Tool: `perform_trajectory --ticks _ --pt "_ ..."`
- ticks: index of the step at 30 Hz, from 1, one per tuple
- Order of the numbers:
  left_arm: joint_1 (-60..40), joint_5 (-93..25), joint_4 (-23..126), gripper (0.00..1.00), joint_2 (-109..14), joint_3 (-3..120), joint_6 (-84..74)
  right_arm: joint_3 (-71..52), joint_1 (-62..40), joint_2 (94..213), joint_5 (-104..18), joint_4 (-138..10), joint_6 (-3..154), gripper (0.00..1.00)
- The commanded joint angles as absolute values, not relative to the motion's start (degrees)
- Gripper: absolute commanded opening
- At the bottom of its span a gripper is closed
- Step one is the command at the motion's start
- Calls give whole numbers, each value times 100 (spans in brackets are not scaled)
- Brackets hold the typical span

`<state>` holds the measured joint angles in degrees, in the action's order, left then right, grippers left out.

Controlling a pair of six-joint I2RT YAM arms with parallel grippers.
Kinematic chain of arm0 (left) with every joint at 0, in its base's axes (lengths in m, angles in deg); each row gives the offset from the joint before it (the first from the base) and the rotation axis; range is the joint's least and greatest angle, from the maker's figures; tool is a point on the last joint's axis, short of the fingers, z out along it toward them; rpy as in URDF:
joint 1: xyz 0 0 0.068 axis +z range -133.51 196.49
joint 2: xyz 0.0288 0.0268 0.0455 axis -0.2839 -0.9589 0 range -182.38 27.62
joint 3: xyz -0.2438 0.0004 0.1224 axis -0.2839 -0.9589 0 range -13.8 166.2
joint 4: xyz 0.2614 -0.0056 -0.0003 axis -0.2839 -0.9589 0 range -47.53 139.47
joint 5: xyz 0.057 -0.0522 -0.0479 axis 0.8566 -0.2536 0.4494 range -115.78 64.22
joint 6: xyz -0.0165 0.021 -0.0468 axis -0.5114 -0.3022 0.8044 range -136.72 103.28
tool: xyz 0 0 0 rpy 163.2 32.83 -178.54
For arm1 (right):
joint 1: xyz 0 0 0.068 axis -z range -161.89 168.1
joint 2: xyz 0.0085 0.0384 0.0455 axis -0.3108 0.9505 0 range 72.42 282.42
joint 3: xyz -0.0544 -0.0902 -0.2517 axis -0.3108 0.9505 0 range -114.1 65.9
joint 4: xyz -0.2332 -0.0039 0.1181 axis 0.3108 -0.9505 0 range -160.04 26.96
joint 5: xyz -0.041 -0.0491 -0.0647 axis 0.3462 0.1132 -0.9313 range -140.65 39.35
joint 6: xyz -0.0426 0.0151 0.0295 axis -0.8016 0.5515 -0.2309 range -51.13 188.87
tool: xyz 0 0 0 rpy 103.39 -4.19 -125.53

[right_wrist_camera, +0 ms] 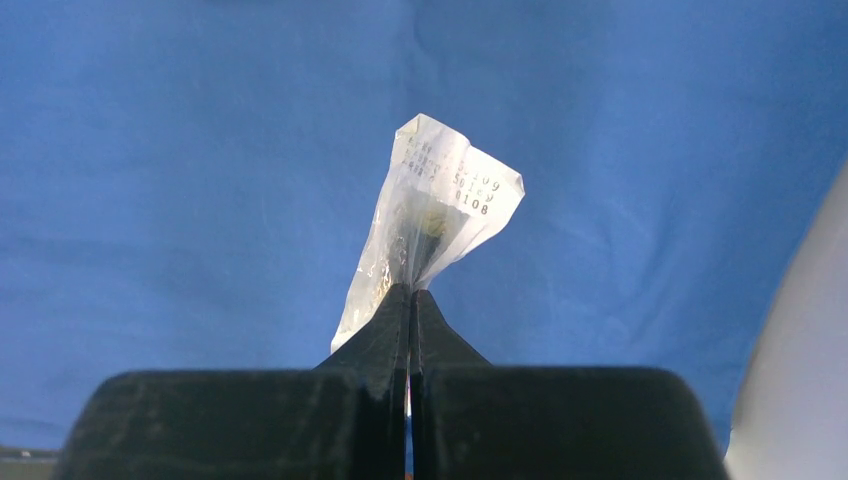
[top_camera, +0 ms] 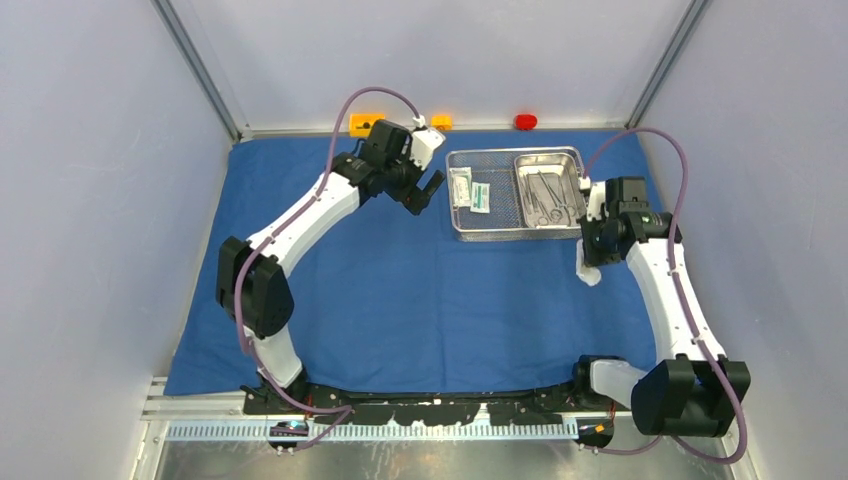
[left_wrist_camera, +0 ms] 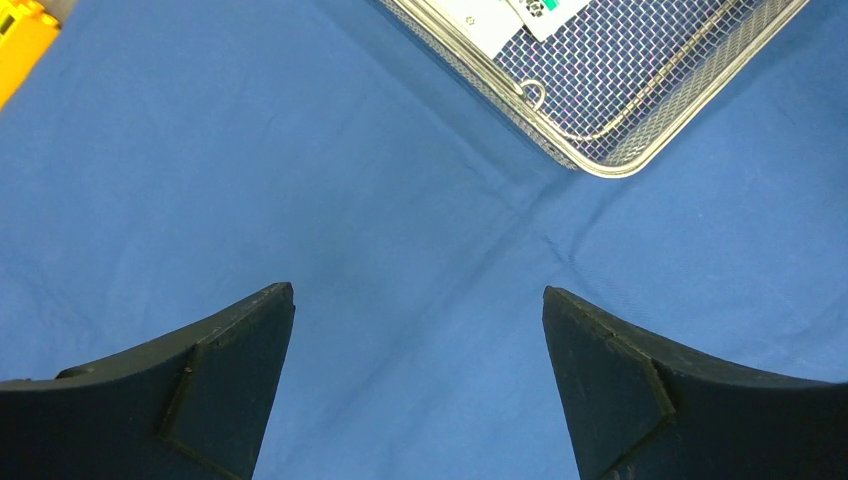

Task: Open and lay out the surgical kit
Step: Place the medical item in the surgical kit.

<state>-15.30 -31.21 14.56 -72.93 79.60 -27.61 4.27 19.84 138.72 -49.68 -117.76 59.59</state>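
The blue cloth wrap (top_camera: 400, 290) lies spread flat over the table. On it at the back right stands the silver wire-mesh basket (top_camera: 500, 228), with the steel tray (top_camera: 572, 165) in its right half. Slim metal instruments (top_camera: 545, 197) lie in the tray. Two white packets (top_camera: 460, 186) (top_camera: 481, 197) lie in the basket's left half. My right gripper (right_wrist_camera: 411, 290) is shut on a third crumpled white packet (right_wrist_camera: 440, 210), held above the cloth just off the basket's right front corner (top_camera: 588, 272). My left gripper (left_wrist_camera: 418, 295) is open over bare cloth, left of the basket (left_wrist_camera: 600, 160).
Two orange blocks (top_camera: 366, 123) (top_camera: 441, 122) and a small red block (top_camera: 525, 122) sit along the back edge beyond the cloth. Grey walls enclose the table on three sides. An orange block (left_wrist_camera: 20, 40) shows in the corner of the left wrist view.
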Motion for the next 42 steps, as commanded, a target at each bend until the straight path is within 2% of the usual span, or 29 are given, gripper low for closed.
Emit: perform_trajectory --ticks 1,8,12,20,23,29,36,42 --pt "-1503 -3171 1794 97 -7331 8058 -2625 537 2165 13853 -4759 -12060 5475 0" --pt "-1505 -3194 1855 97 -7319 8078 -2699 686 2169 14975 -4480 -11983 5513 0" --pt "-1505 -3218 1891 97 -7339 8098 -2685 763 2173 15522 -4708 -11810 5692 0" --pt "-1505 -3264 1914 97 -7457 8187 -2679 754 2171 16027 -4755 -11780 5719 0" --pt "-1506 -3264 1877 97 -7497 8246 -2692 720 2170 16221 -4690 -11873 5651 6" --pt "-1505 -3235 1835 97 -7507 8301 -2758 688 2171 16363 -4573 -11956 5574 23" --pt "-1504 -3117 1749 97 -7464 8325 -2870 613 2170 16365 -4531 -12044 5528 29" --pt "-1506 -2987 1754 97 -7374 8287 -2954 70 2164 16002 -4653 -12168 5544 35"
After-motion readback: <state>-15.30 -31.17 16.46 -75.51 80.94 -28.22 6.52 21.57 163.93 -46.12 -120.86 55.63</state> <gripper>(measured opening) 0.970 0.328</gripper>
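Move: About 3 cm back of the right hand, level sideways and some 14 cm below, lies the bare patch of blue drape for the hanging medical item. From this hand, the basket's middle is roughly 27 cm ahead, 12 cm left and 12 cm down; the instrument tray is about 29 cm ahead and 5 cm left, at similar depth. For the left hand, that drape patch lies some 18 cm back, 29 cm right and 19 cm below. Lowering the pinched medical item about 12 cm onto the drape on the near side of the basket, the right hand eases back roughly 3 cm and tips some 30 degrees until its fingers point straight down. Near the bottom, descent slows and the fingers open about a third, letting go of the wrapper, with barely any rise afterwards. ##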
